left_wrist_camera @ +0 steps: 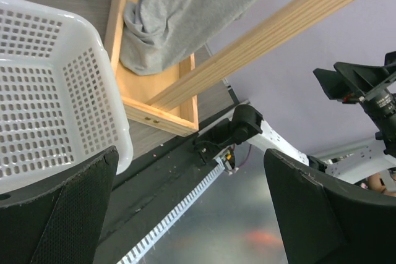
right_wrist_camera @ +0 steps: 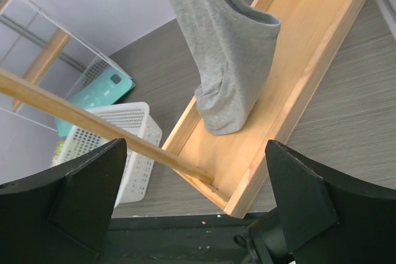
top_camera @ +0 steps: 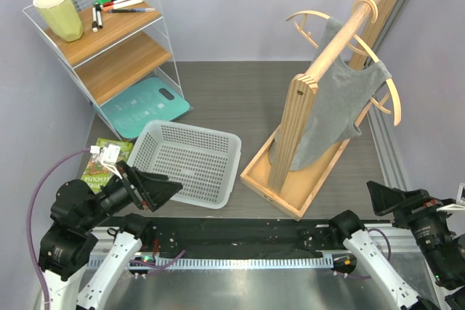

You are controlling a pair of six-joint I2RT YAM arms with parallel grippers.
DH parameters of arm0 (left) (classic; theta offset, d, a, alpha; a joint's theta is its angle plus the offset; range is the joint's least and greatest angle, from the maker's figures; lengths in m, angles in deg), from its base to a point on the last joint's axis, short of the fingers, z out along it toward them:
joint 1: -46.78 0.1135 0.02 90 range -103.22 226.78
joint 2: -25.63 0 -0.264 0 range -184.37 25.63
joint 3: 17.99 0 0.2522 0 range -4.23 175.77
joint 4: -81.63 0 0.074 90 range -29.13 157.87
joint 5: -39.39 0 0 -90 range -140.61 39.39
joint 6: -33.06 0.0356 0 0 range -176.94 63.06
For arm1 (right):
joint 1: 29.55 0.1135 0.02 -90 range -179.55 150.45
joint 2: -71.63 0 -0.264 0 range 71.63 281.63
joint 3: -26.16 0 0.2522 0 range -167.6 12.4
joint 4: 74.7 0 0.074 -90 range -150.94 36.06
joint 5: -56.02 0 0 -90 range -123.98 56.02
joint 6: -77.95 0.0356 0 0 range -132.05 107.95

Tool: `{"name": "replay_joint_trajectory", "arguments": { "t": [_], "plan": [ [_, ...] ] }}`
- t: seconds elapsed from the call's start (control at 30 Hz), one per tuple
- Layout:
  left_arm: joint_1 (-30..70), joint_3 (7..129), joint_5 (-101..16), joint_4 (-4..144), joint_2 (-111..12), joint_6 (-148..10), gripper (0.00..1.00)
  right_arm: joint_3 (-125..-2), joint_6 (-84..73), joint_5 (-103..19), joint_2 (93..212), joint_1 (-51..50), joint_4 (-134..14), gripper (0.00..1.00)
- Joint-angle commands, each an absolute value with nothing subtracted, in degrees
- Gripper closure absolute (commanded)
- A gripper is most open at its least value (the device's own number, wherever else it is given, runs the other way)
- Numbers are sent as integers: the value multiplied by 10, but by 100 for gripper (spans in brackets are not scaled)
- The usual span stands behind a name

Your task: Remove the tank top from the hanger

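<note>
The grey tank top point(top_camera: 333, 107) hangs limp on a curved pale-wood hanger point(top_camera: 393, 99) hooked over the rack's rail point(top_camera: 347, 28). Its hem bunches in the rack's wooden base tray point(top_camera: 289, 188). My left gripper point(top_camera: 166, 191) hovers high at the near left, open and empty, beside the white basket. My right gripper point(top_camera: 381, 197) is at the near right, open and empty, short of the tray's corner. The left wrist view shows the tank top point(left_wrist_camera: 179, 10) far ahead of the gripper point(left_wrist_camera: 192, 214). In the right wrist view the tank top point(right_wrist_camera: 226, 60) hangs well beyond the gripper point(right_wrist_camera: 195, 208).
No second hanger hangs on the rail. The rack's upright post point(top_camera: 294, 132) stands in front of the garment. A white perforated basket point(top_camera: 190, 161) sits left of the tray. A wire shelf point(top_camera: 109, 41), a teal cutting board and a green booklet point(top_camera: 105, 161) fill the left side.
</note>
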State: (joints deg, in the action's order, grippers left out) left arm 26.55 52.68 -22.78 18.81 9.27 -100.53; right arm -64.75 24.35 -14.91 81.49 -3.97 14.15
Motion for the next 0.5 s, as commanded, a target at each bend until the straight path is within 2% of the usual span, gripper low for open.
{"name": "replay_joint_trajectory", "arguments": {
  "t": [0.0,0.23,0.47],
  "plan": [
    [267,504,-182,248,93,-1033,0,-657,184,-110,903,-27,129,0],
    [267,504,-212,219,57,-1014,0,-750,102,11,1019,-22,95,0],
    [267,493,-177,245,35,-1033,0,-856,13,119,1159,-9,59,0]
  ]
}}
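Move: The wooden hanger's near right end, beside the tank top's shoulder, is about 12 cm ahead of the right hand, 5 cm to its right and 8 cm above. The tank top's middle hangs some 16 cm ahead, 4 cm left and 6 cm below that hand; the rack's front post stands about 14 cm ahead and 15 cm left, its middle 14 cm lower. From the left hand, the hanger end is roughly 11 cm forward, 36 cm right and 8 cm higher. Towards the hanger's near right end the right hand swings in, open, first level and forward, then forward and climbing: about 9 cm out and 7 cm up. Its left side rolls down by some 20 degrees while it turns about 10 degrees clockwise, stopping short of the wood. The left hand, also open, eases about 3 cm forward, down and right beside the basket. ##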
